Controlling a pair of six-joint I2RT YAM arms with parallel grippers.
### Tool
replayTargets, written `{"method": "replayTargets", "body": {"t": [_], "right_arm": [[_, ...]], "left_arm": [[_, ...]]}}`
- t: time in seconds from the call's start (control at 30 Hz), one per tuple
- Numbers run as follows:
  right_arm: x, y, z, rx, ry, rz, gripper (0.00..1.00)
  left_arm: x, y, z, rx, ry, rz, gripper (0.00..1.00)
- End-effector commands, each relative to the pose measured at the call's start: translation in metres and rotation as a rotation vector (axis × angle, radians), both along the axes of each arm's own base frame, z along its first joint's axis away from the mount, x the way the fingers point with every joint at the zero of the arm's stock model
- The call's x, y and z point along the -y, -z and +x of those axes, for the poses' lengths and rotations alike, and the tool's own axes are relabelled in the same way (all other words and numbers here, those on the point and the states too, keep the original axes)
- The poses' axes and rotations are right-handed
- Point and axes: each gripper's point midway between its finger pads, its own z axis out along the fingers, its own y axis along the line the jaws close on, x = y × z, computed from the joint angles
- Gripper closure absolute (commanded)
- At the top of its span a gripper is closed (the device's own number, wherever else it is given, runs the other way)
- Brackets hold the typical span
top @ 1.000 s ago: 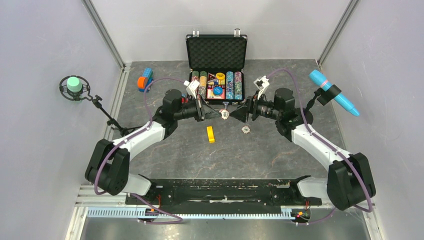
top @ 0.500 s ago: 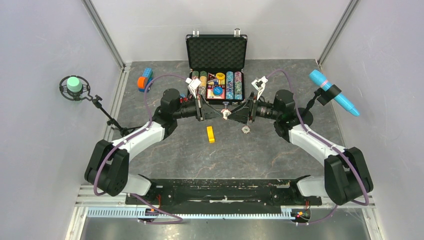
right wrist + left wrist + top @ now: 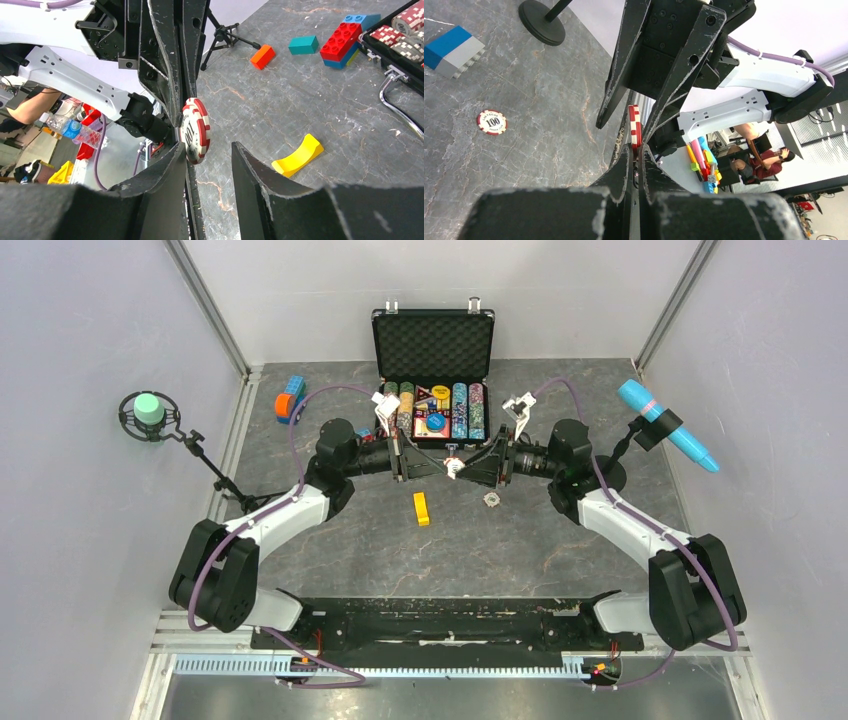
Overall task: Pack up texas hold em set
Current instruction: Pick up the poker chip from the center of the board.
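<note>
The black case (image 3: 433, 340) of the texas hold em set stands open at the back, rows of chips (image 3: 440, 410) in its tray. Between the arms, above the table, a red-and-white poker chip (image 3: 452, 466) is held on edge. My left gripper (image 3: 636, 152) is shut on this chip (image 3: 634, 127). My right gripper (image 3: 207, 150) faces it, its jaws open on either side of the same chip (image 3: 196, 131); one finger is close against it, the other stands apart. Another chip (image 3: 491, 500) lies flat on the table.
A yellow block (image 3: 421, 508) lies in front of the grippers. Toy bricks (image 3: 290, 398) sit at the back left, one blue-grey brick (image 3: 451, 50) nearer. A green-topped stand (image 3: 148, 410) is on the left, a blue cylinder (image 3: 665, 425) on the right. The case handle (image 3: 395, 100) juts forward.
My right gripper has moved left up to the left gripper, and its jaws have narrowed round the held chip. The left gripper stayed shut on the chip.
</note>
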Motion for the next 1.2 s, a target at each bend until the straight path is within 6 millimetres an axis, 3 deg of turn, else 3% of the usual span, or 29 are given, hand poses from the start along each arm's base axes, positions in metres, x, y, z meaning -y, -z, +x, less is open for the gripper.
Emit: {"method": "replayTargets", "body": {"t": [0.0,0.43,0.73,1.17], "right_arm": [[0.002,-0.02,0.0,0.076,0.001,0.043,0.6],[0.003,-0.029,-0.006,0.064,-0.041,0.106,0.7],[0.002,-0.031,-0.019,0.055,-0.114,0.14,0.72],[0.001,-0.03,-0.018,0.048,-0.116,0.139,0.97]], "left_arm": [[-0.001,-0.013,-0.01,0.037,0.051,-0.037,0.98],[-0.001,-0.012,-0.012,0.036,0.063,-0.034,0.98],[0.002,-0.012,-0.014,0.033,0.077,-0.034,0.98],[0.005,-0.011,-0.017,0.024,0.097,-0.033,0.98]]}}
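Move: The poker chip, held on edge in the left fingertips, sits about 2 cm left of the right hand point, some 2 cm higher and 1 cm back. From the left hand point it is roughly 2 cm to the right, level and straight across. About 18 cm below the right hand are the spare chip, 9 cm right and 2 cm ahead, and the yellow block, 8 cm left and 1 cm back. Up by about 2 cm, then back by about 1.5 cm, the right hand brings its half-open fingers around the free edge of the poker chip, rolling a little so that its left side rises. It then closes them nearly shut and pinches the chip. The left hand keeps its shut grip on the chip, easing back some 1.5 cm and turning slightly clockwise. ##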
